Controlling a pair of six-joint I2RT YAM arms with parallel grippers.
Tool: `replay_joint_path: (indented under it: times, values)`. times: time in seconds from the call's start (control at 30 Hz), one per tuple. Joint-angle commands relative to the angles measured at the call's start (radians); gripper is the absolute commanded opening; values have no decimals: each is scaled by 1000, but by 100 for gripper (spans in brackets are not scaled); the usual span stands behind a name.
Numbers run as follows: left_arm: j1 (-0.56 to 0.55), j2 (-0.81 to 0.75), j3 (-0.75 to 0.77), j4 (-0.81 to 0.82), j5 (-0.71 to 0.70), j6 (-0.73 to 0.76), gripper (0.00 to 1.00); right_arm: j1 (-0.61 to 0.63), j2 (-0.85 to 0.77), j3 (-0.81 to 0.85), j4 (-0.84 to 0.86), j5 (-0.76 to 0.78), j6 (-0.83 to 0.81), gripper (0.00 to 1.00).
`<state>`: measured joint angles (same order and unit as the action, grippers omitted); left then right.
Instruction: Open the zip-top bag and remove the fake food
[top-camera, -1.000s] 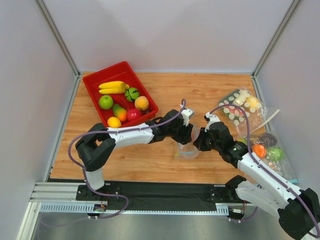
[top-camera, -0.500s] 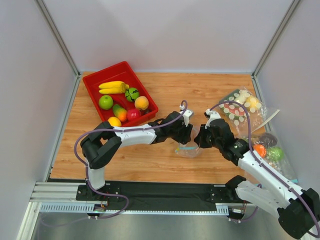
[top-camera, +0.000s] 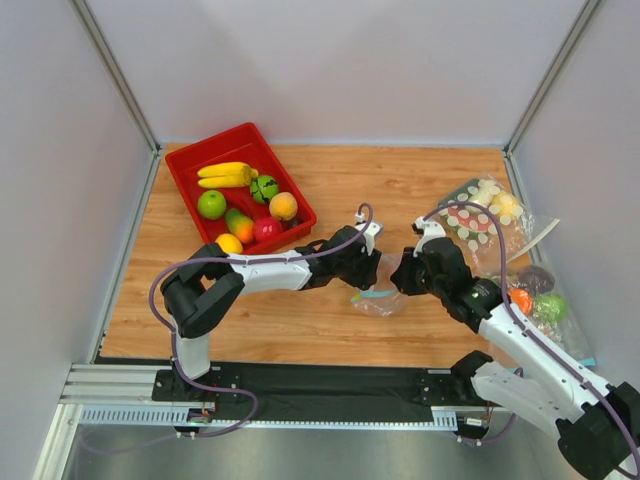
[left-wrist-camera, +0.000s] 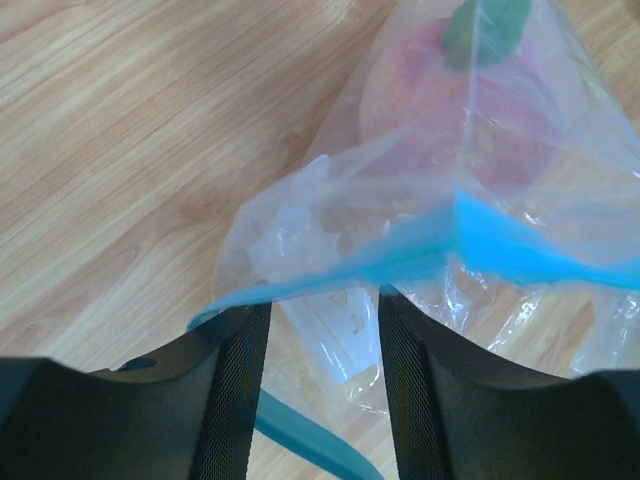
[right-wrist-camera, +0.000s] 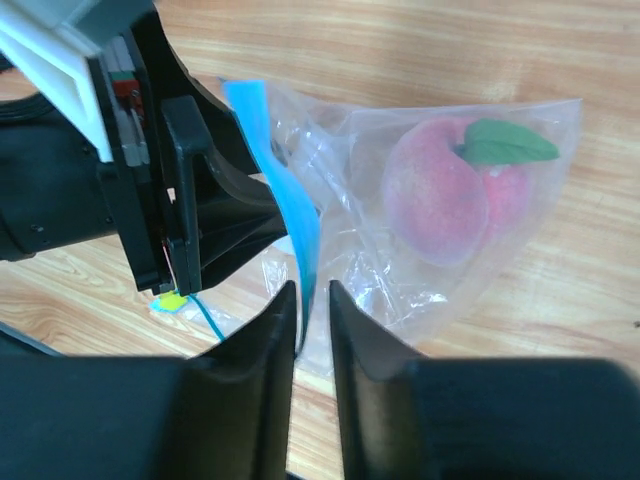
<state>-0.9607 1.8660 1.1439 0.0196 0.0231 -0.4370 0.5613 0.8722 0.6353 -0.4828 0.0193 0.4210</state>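
Observation:
The zip-top bag (top-camera: 378, 299) lies on the wood between my two grippers, clear with a blue zip strip (right-wrist-camera: 292, 215). Inside it shows the fake food: a pink-red peach (right-wrist-camera: 435, 200) with a green leaf, seen also in the left wrist view as a peach (left-wrist-camera: 450, 110). My left gripper (left-wrist-camera: 322, 310) stands open, with loose bag film in the gap and the zip strip (left-wrist-camera: 420, 245) crossing just past its tips. My right gripper (right-wrist-camera: 312, 290) has its jaws a narrow gap apart, and the strip hangs between them against the left finger. In the top view the left gripper (top-camera: 370, 268) and right gripper (top-camera: 402, 274) face each other closely.
A red tray (top-camera: 190, 170) with bananas, a green apple and other fruit sits at the back left. A bigger crinkly bag with white discs on green (top-camera: 478, 220) lies at the right, with more bagged items (top-camera: 535, 295) near the right wall.
My right gripper's jaws have parted a little from shut around the zip strip. The left gripper has shifted slightly away from the right one.

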Motion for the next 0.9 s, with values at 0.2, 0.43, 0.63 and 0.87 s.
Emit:
replay_joint_path:
  times: [0.2,0.43,0.63,0.87]
  values:
    - [5,-21,-18,36,-6,7,54,-14,-36,66,29,45,-28,47]
    - [5,-40,-30,43,-5,11,54,-127,2,34,127,25,-37,50]
    - [4,-48,-30,59,6,11,54,-233,138,0,279,-67,-45,49]
    - [5,-59,-29,68,6,17,54,-285,309,-23,414,-130,-27,47]
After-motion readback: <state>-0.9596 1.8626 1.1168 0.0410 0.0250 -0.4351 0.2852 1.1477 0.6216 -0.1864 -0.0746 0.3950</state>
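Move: The pink fake peach lies deep in the bag, roughly 9 cm ahead of the right hand, 3 cm to its right and 6 cm lower. The blue zip rim is right between those fingers; the white paper label is some 6 cm ahead, 4 cm left, and the yellow zip pull about 4 cm back, 9 cm left. From the left hand, open at the bag's mouth, the peach is roughly 5 cm forward and 9 cm right. The blue zip rim is let go as the right fingers open to about half; that hand first rises some 2 cm, then swings forward about 8 cm and to the right by half as much, turning about 10 degrees clockwise, and dips some 5 cm from its high point towards the pink peach. The left hand stays at the bag's mouth, fingers still half open. ##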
